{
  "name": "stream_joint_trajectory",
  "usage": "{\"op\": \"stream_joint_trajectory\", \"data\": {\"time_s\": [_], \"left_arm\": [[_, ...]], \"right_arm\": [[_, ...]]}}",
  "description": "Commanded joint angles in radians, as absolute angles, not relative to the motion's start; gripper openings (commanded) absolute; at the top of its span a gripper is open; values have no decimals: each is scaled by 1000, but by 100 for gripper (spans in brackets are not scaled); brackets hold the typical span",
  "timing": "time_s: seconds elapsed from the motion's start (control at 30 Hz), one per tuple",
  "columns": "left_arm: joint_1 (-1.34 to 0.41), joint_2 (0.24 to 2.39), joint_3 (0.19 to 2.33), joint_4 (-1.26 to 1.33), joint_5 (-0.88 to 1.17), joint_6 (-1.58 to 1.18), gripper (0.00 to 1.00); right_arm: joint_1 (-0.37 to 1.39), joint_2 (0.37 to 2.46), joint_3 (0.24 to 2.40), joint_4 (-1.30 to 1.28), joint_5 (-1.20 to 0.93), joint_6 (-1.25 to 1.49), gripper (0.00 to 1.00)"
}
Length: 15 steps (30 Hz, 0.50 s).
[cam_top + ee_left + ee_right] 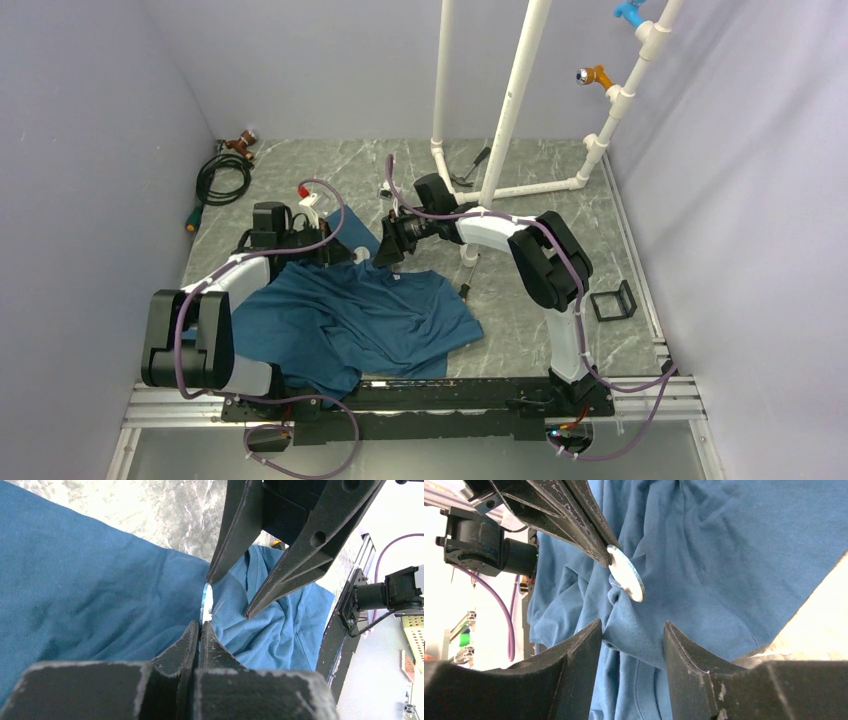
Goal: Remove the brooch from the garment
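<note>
The dark teal-blue garment point(350, 320) lies crumpled on the marble table, its upper part lifted between the grippers. My left gripper point(201, 626) is shut on the edge of the brooch point(207, 601), a small whitish disc. In the right wrist view the brooch point(626, 575) hangs from the left gripper point(604, 554), with a pinch of cloth pulled up behind it. My right gripper point(631, 627) is open, its fingers either side of that fold of garment point(634, 630) just below the brooch. In the top view the left gripper point(345, 250) and the right gripper point(386, 254) meet at the shirt's far edge; the brooch is discernible between them.
A white PVC pipe frame point(510, 110) stands at the back right. A coiled black cable point(222, 180) lies at the back left. A small black square frame point(612, 303) lies to the right. Walls enclose three sides.
</note>
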<state>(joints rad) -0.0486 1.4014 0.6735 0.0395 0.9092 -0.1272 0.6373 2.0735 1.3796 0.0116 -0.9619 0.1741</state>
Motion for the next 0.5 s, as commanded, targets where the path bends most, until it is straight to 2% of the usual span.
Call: {"op": "stream_joint_trajectory", "data": {"time_s": [0.0, 0.33, 0.47], "left_arm": [[-43, 1410, 718, 56, 906, -139, 0], [-60, 1408, 726, 2, 851, -48, 0], [-81, 1410, 730, -44, 822, -13, 0]], "right_arm": [[647, 2064, 1400, 3, -944, 134, 48], [649, 2065, 1431, -47, -974, 93, 1], [647, 2052, 1435, -27, -987, 106, 0]]}}
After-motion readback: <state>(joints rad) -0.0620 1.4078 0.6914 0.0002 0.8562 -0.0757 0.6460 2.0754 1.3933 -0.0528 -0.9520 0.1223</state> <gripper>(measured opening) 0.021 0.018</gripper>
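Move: The peak of the garment fold already sits between the right hand's half-open fingertips, roughly 1 cm to its left and 1 cm below. The brooch, still attached to this fold, is about 4 cm left and 1 cm ahead of the right hand; the garment's white label lies some 3 cm back, 4 cm right and 8 cm below. From the left hand, which already grips the brooch, the fold is about 6 cm right, 2 cm back and 2 cm lower. The right fingers close from about half open to shut and pinch the garment fold just to the right of the brooch, while that hand eases not quite 1 cm down and about half a centimetre back. The left hand keeps its grip on the brooch, shifting only about half a centimetre down and forward. ##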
